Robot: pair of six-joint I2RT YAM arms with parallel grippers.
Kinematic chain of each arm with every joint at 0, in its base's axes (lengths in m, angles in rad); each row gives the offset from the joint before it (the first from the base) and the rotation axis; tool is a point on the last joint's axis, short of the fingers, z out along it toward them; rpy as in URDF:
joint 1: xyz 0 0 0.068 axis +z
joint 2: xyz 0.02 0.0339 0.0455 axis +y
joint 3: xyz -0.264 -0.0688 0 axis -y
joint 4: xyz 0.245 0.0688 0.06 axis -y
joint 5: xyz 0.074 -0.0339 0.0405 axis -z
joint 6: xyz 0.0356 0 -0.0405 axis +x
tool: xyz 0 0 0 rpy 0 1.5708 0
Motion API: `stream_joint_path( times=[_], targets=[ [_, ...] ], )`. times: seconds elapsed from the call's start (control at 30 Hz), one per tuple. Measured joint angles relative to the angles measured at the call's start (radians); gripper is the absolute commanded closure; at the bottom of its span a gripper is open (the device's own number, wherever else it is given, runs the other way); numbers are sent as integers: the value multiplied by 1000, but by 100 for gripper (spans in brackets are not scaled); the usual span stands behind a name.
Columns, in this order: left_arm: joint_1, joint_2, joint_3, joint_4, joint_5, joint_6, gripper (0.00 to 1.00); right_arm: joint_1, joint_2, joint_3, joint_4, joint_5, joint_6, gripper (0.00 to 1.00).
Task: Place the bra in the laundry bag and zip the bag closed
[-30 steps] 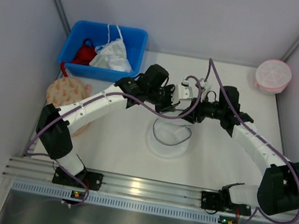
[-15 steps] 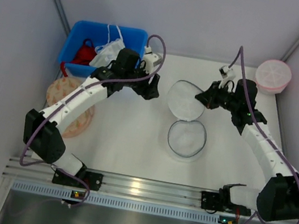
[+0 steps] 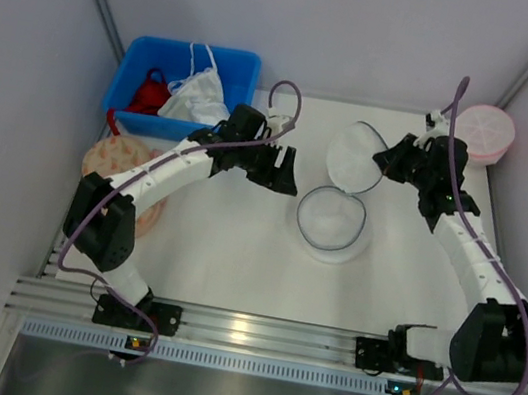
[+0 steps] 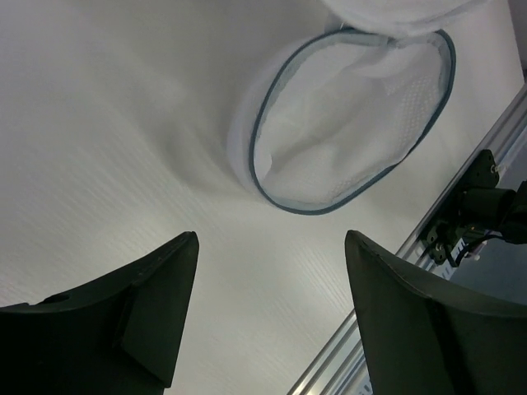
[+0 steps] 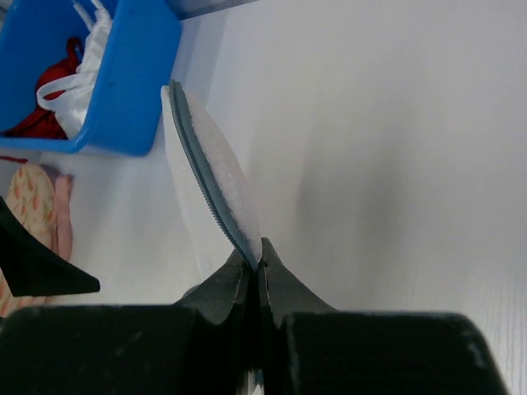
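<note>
The laundry bag [image 3: 329,219], white mesh with a dark rim, lies open at the table's middle. Its round lid flap [image 3: 355,156] stands up, pinched at the zipper edge by my right gripper [image 3: 383,163], which is shut on it [image 5: 254,257]. The flap [image 5: 212,177] rises edge-on from those fingers. My left gripper [image 3: 285,178] hovers open just left of the bag, holding nothing. In the left wrist view the bag's open mouth [image 4: 354,123] lies beyond the open gripper [image 4: 272,239]. The dark-red bra [image 3: 148,93] lies in the blue bin [image 3: 126,83], also visible in the right wrist view [image 5: 43,122].
A white garment [image 3: 200,96] with strings shares the blue bin at the back left. A beige patterned disc [image 3: 119,165] lies left of the left arm. A pink round mesh bag [image 3: 483,133] sits at the back right corner. The aluminium rail [image 3: 242,331] runs along the near edge.
My left gripper opened, let go of the bag and swung left. My right gripper shut on the lid edge and pulled it up and back to the right, opening the bag.
</note>
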Motion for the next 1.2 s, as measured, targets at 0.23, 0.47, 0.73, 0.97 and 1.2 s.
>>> stream_joint_path(
  times=[0.23,0.47,0.73,0.97,1.2],
  targets=[
    [-3,61,17,11,-42,8,21,-193,146,-32,68,1,201,100],
    [69,61,117,15,-93,59,18,-290,229,-130,117,-64,340,74],
    [320,76,356,-10,-148,121,18,-305,241,-155,75,-102,349,20],
    [512,207,586,-13,-286,209,19,-314,235,-148,-50,-67,271,1],
    [657,489,834,-13,-397,252,21,-326,172,-128,-167,-10,154,1]
  ],
)
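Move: Red bra in the blue bin: roughly 29 cm ahead of the open left hand, 44 cm to its left and 15 cm lower; the white bra is also 29 cm ahead but only 30 cm left. The laundry bag's open mouth sits some 14 cm right of the left hand, level with it. The right hand pinches the raised lid, whose middle is about 6 cm to its left; the bare table for it lies 2 cm ahead, 6 cm right and 21 cm below, while the bag mouth is 6 cm left and 9 cm back. Swinging right and down by some 10 and 15 cm, the right hand folds the held lid away from the bag mouth, opens wide to let go and stays close beside it. The left hand, after a small dip, sweeps about 35 cm left and 29 cm forward from the bag to over the blue bin, rising then starting down, turning counter-clockwise with fingers still open. ##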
